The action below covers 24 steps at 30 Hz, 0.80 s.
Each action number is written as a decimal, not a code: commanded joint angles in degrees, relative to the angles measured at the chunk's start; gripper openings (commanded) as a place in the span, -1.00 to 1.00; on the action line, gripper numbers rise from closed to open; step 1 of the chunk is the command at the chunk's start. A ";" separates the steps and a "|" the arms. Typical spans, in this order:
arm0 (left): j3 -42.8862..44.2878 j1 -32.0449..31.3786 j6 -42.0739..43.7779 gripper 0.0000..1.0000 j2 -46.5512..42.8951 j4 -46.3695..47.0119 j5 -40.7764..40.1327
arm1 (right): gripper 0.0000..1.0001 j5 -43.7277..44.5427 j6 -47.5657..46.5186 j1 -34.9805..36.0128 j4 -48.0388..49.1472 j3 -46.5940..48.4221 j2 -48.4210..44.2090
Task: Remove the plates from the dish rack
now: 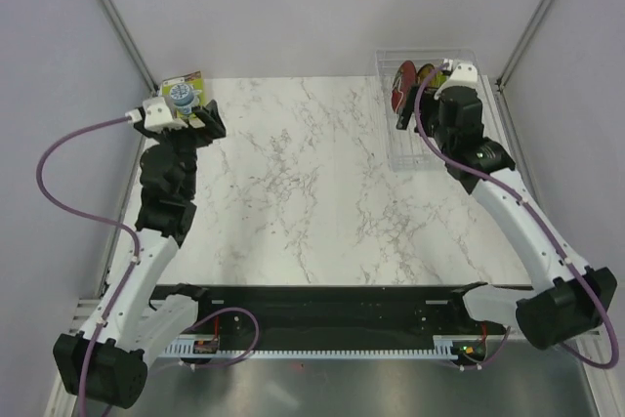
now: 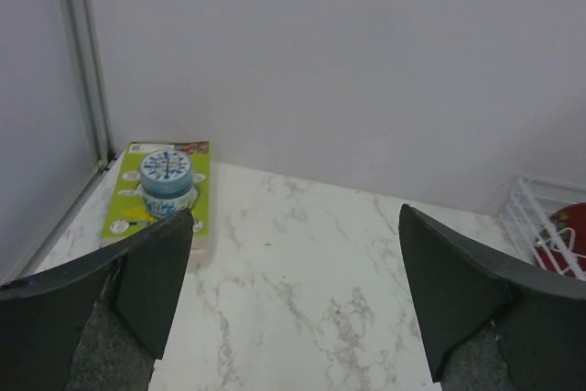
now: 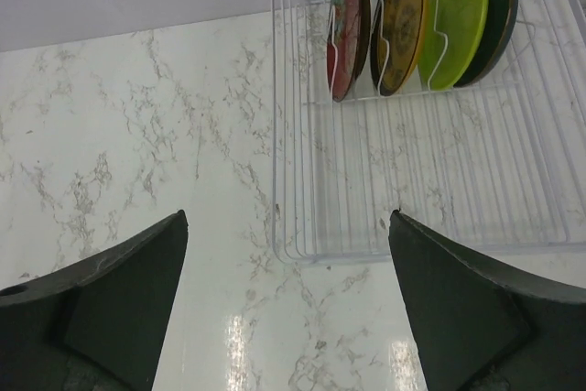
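The clear dish rack (image 3: 412, 180) lies at the table's far right (image 1: 422, 148). Four plates stand on edge at its far end: red with flowers (image 3: 346, 25), dark with yellow pattern (image 3: 400, 25), lime green (image 3: 453, 16) and dark teal (image 3: 499, 2). The red plate (image 1: 400, 85) and the yellow-patterned plate (image 1: 427, 75) also show in the top view. My right gripper (image 3: 286, 217) is open and empty above the rack's near left corner, well short of the plates; it is also in the top view (image 1: 410, 129). My left gripper (image 2: 295, 212) is open and empty at the far left (image 1: 207, 124).
A flat green box with a blue-white picture (image 2: 165, 185) lies in the far left corner (image 1: 183, 95), just beyond my left fingers. Grey walls and metal posts close the table on three sides. The marble table (image 1: 303, 183) lies between the arms.
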 commanded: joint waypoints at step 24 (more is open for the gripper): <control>25.82 6.12 -12.84 1.00 20.45 -41.05 18.46 | 0.89 13.63 -16.62 -4.41 -5.01 63.64 62.03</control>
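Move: The red flowered plate, leftmost of those standing in the dish rack, is some 30 cm ahead of the right hand, about 2 cm to its right and roughly 18 cm lower. The brown-gold plate stands about 5 cm to the right of the red one, the lime-green plate some 11 cm to the right of it, both level with it front to back. From the left hand the red plate lies around 31 cm ahead, 45 cm to the right and 21 cm below. Towards the red plate at the back of the rack the right hand reaches forward about 24 cm, nearly level at first, then sinking some 7 cm late on as the wrist rolls its left side down; its fingers stay open and touch nothing visible. The left hand, also open and empty, lifts briefly, then sinks to about 8 cm below its start, edging forward and right while its fingers tip down some 35 degrees. ##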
